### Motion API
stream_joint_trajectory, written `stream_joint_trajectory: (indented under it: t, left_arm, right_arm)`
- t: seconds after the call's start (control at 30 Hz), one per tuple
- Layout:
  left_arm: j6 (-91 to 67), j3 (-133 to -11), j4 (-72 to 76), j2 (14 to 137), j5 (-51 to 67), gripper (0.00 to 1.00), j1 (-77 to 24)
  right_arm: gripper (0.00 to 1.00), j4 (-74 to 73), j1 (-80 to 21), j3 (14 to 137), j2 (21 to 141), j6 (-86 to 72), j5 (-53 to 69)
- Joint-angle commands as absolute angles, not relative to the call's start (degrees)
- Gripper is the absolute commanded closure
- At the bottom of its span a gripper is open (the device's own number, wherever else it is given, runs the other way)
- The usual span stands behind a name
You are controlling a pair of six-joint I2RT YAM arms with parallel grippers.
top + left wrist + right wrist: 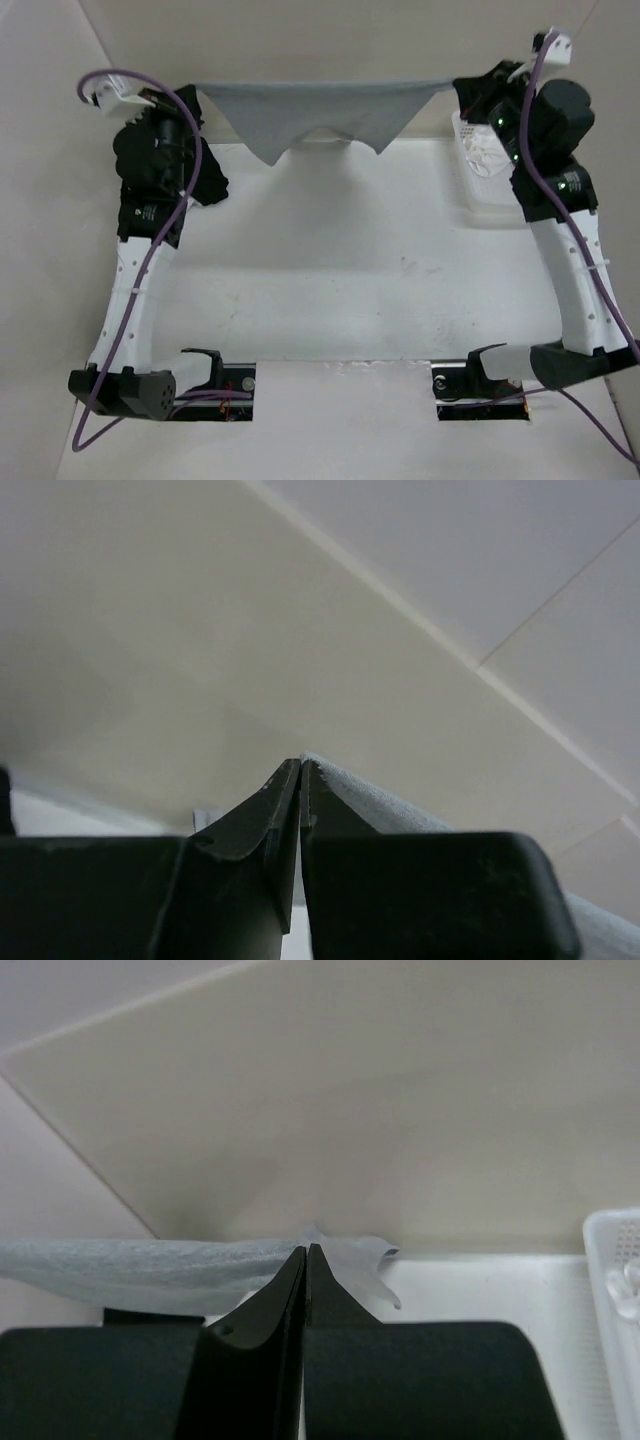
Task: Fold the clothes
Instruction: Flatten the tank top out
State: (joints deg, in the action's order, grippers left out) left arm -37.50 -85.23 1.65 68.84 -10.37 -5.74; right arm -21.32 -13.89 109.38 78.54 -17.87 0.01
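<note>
The clothes, a heather-grey tank top point(320, 112), hang stretched in the air across the far side of the table. The top edge is pulled taut and two points droop down toward the table. My left gripper point(188, 92) is shut on the left corner, and my right gripper point(456, 88) is shut on the right corner. In the left wrist view, the left gripper point(301, 763) pinches the grey fabric point(400, 810), which runs off to the right. In the right wrist view, the right gripper point(307, 1249) pinches the fabric point(120, 1260), which runs off to the left.
A white plastic basket point(488, 195) with white cloth in it stands at the far right under my right arm; its rim point(612, 1260) shows in the right wrist view. A dark garment point(212, 182) lies behind my left arm. A wall rises just behind the table.
</note>
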Motion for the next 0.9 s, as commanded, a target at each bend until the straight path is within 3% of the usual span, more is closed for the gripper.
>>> stream_joint_trajectory:
  t: [0.0, 0.13, 0.3, 0.67, 0.87]
  left_arm:
    - [-37.9, -72.8, 5.4, 63.3, -12.8, 0.98, -5.9]
    - [-40.2, -56.8, 4.4, 51.0, -14.2, 0.98, -6.2]
    - [-41.5, -44.1, -7.4, 36.4, -13.8, 0.98, -7.1]
    - [-45.7, -38.7, -40.6, 13.8, -11.2, 0.97, -7.9]
    - [-52.4, -36.6, -53.0, 9.4, -12.7, 0.99, -9.4]
  right_arm:
    - [1.0, -12.2, -13.4, 93.2, 71.7, -17.1, -0.7]
    - [1.0, -6.5, -14.4, 72.2, 60.1, -20.1, -0.4]
    - [1.0, -5.8, -18.6, 52.8, 44.3, -27.5, -0.2]
    - [1.0, -36.2, -33.9, 35.7, 18.6, -43.9, -0.7]
    - [1.0, -39.6, -51.4, 32.6, 22.2, -55.2, -6.1]
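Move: Both grippers hold the tank top by its hem, straps hanging towards the far side. The bare table middle where it is to lie is some 52 cm below the left hand, 7 cm back and 20 cm to its right; the black cloth is about 14 cm ahead of that hand and 15 cm to its left, near table level. From the right hand that middle lies about 6 cm back, 26 cm left and 54 cm down; the white basket stands roughly 18 cm ahead and 25 cm right, some 48 cm below. Keep both grippers shut on the hem corners and bring them down fast together, then draw them back towards the bases while sinking further, over 30 cm down and 20 to 25 cm back in all. Tip the fingers down late, and let the right hand swing a little left and turn some 25 degrees counter-clockwise. ##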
